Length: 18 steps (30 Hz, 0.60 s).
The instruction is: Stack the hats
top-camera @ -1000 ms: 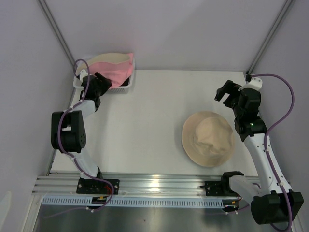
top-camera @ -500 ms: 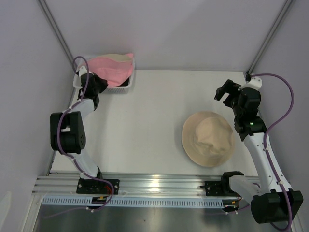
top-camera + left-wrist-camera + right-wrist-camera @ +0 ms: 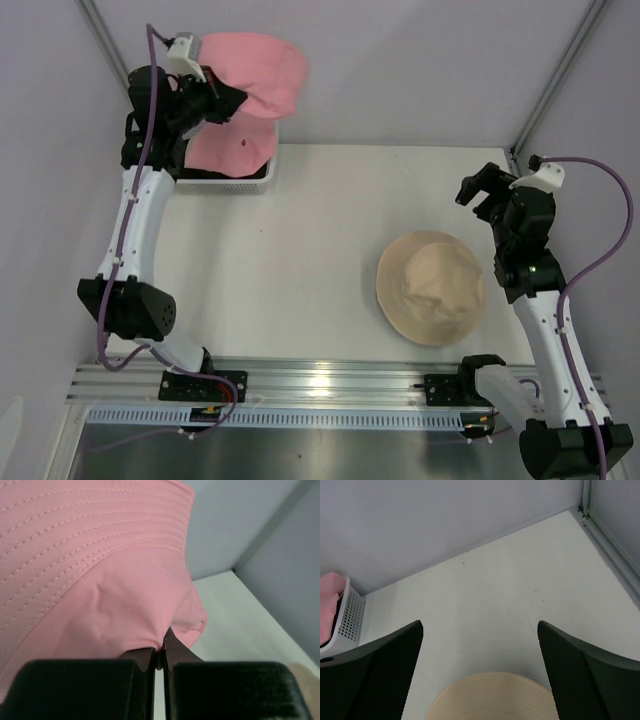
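Observation:
A pink hat [image 3: 258, 74] hangs in the air above the back-left corner, with my left gripper [image 3: 236, 98] shut on a fold of its fabric. In the left wrist view the pink hat [image 3: 95, 570] fills the upper left and middle of the frame, its cloth pinched between the closed tips of my left gripper [image 3: 159, 652]. More pink fabric [image 3: 232, 150] lies below in the basket; whether it is a separate hat is unclear. A cream hat [image 3: 432, 288] lies flat on the table at the right. My right gripper [image 3: 478, 190] hovers open behind it, holding nothing, and the cream hat [image 3: 492, 697] shows below my right gripper [image 3: 480, 626].
The white mesh basket [image 3: 256, 181] stands at the back left against the wall, also seen at the left edge of the right wrist view as the basket [image 3: 350, 617]. Metal frame posts rise at both back corners. An aluminium rail runs along the near edge.
My left gripper has closed on the pink hat in the basket and risen high with it. The cream fabric seen in the basket before is now covered. The right arm shifted slightly right.

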### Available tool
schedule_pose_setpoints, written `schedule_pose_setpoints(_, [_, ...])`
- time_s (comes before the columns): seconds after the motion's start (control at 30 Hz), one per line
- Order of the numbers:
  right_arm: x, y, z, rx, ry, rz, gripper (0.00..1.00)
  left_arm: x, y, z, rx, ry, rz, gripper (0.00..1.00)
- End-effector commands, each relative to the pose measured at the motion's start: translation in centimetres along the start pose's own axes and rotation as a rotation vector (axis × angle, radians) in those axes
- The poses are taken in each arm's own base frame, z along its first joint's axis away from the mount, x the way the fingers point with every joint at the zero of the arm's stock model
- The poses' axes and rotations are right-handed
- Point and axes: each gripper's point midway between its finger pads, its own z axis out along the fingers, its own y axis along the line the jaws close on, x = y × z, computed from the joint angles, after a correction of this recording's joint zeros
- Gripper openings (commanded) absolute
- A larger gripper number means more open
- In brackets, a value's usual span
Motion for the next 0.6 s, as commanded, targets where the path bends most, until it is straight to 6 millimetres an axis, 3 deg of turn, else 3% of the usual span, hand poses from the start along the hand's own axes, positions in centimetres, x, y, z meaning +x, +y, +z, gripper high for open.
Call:
schedule_pose_setpoints(0.0, [-4.3, 0.3, -2.7, -0.013, -0.132, 0.026, 0.99, 1.1, -10.0, -3.6, 0.274, 0.125, 0.163, 0.01])
schedule_pose_setpoints(0.13, [-5.3, 1.7, -5.4, -0.13, -0.195, 0.018, 0.99, 1.0, -16.6, -5.6, 0.49, 0.095, 0.151, 0.01])
schedule_pose_setpoints(0.23, [-6.6, 1.4, -7.6, -0.134, -0.261, 0.039, 0.99, 1.5, -21.8, -8.2, 0.703, 0.105, 0.084, 0.01])
schedule_pose_setpoints(0.3, [-7.3, 1.2, -9.0, -0.137, -0.291, 0.046, 0.99, 2.6, -23.7, -9.6, 0.806, 0.135, 0.064, 0.01])
schedule_pose_setpoints(0.33, [-7.3, 1.1, -9.3, -0.138, -0.29, 0.046, 0.99, 3.6, -25.6, -11.3, 0.898, 0.16, 0.079, 0.01])
schedule_pose_setpoints(0.47, [-7.3, 1.9, -10.8, -0.195, -0.29, 0.034, 0.99, 5.5, -27.6, -13.5, 0.939, 0.177, 0.219, 0.01])
schedule_pose_setpoints(0.57, [-6.7, 4.4, -12.2, -0.358, -0.274, -0.048, 0.99, 6.7, -27.2, -13.9, 0.921, 0.197, 0.293, 0.01])
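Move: The left hand, already pinching the pink hat high up, is taking it to the beige hat, which lies some 21 cm back, 47 cm to the right and 31 cm below. The basket, with more pink cloth in it, is about 13 cm ahead, 9 cm left and 37 cm below. From the empty right hand the beige hat lies roughly 7 cm back, 10 cm left and 20 cm down. Back and to the right, almost level, the left hand swings the pink hat away from the basket towards the beige hat, travelling about 30 cm and turning some 50 degrees clockwise until its fingers point nearly straight right; the pinch holds. The right hand, empty and still wide open, backs off and rises in equal measure away from the beige hat, tipping up. ##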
